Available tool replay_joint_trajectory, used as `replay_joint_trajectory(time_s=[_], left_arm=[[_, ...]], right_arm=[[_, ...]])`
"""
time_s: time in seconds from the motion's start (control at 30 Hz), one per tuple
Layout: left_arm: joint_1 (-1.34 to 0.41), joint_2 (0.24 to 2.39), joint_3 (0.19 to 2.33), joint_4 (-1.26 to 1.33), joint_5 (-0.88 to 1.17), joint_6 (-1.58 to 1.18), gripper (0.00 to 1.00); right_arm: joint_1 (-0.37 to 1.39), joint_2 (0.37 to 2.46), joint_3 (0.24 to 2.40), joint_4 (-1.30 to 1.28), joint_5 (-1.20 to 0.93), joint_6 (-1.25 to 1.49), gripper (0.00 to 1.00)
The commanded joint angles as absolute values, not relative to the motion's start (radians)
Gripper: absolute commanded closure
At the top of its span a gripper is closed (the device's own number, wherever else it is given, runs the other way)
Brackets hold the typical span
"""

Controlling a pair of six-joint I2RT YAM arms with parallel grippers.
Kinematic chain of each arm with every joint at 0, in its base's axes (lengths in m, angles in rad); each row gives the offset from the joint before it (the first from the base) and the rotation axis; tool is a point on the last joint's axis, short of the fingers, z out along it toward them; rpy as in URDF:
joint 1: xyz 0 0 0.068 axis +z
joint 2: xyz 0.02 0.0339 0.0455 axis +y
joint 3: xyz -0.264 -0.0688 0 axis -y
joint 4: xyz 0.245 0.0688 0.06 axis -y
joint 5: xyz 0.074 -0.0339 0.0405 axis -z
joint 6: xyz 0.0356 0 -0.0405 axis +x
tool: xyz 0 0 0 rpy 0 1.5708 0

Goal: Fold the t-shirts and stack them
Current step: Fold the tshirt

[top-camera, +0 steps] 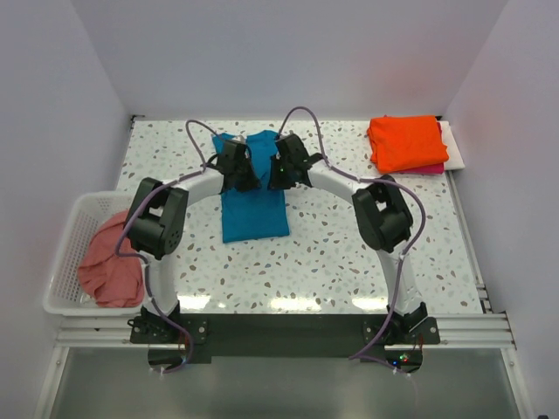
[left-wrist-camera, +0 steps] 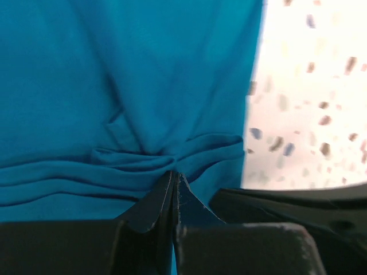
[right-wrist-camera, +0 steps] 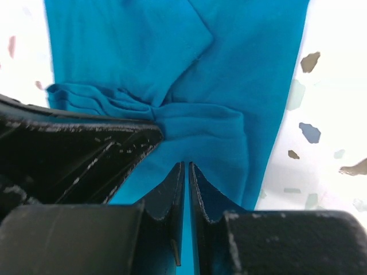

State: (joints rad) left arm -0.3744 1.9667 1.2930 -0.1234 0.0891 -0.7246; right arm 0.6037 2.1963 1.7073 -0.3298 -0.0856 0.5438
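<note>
A teal-blue t-shirt (top-camera: 253, 214) (left-wrist-camera: 143, 86) (right-wrist-camera: 229, 86) lies in a narrow lengthwise fold at the table's middle. Both grippers are down on its far part, side by side. My left gripper (top-camera: 242, 178) (left-wrist-camera: 174, 173) is shut, and wrinkles of the teal cloth run together at its tips. My right gripper (top-camera: 281, 175) (right-wrist-camera: 187, 164) has its jaws almost together with a thin slit between them, above smooth teal cloth. I cannot tell whether it pinches cloth. A folded orange t-shirt (top-camera: 406, 141) rests on a magenta one (top-camera: 434, 168) at the far right.
A white lattice basket (top-camera: 61, 262) stands at the left edge, with a crumpled salmon-pink t-shirt (top-camera: 109, 262) in it. A white board (top-camera: 454, 144) lies under the orange and magenta stack. Speckled tabletop (top-camera: 349, 253) shows around the teal shirt.
</note>
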Motion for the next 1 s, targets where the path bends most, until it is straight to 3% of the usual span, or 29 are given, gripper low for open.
replay_joint_trajectory(time_s=[0.0, 0.47, 0.8, 0.97], left_arm=[[-0.367, 2.012, 1.302, -0.158, 0.002, -0.801, 0.98], [-0.478, 1.970, 1.095, -0.129, -0.081, -0.903, 0.98], [-0.632, 1.818, 0.851, -0.031, -0.052, -0.988, 0.97], [-0.627, 1.740, 0.836, -0.055, -0.072, -0.962, 0.91]], right_arm=[[0.601, 2.238, 1.692, -0.292, -0.109, 0.575, 0.89], [0.589, 2.048, 1.270, -0.163, -0.071, 0.623, 0.89], [0.588, 1.703, 0.895, -0.118, -0.035, 0.623, 0.87], [0.588, 1.602, 0.780, -0.104, -0.072, 0.649, 0.86]])
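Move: The blue t-shirt lies under both closed grippers, its surface about 4 cm below them. Its middle is roughly straight below the left hand, 1 cm back and 1 cm left, and some 6 cm to the left of the right hand. The near hem runs about 16 cm back from the left hand. The shirt's right edge is 4 cm to the right of the right hand; the orange stack stands some 40 cm right of that hand and 13 cm farther out. Lower both shut grippers about 3.5 cm until their fingertips press down on the blue t-shirt, then drag it level back towards the bases, speeding up as you go. Bring the left hand some 12 cm back and 5 cm right; take the right one about 15 cm back and 10 cm right, so that it draws away from the left and out to the shirt's right edge. Keep the fingers shut. ##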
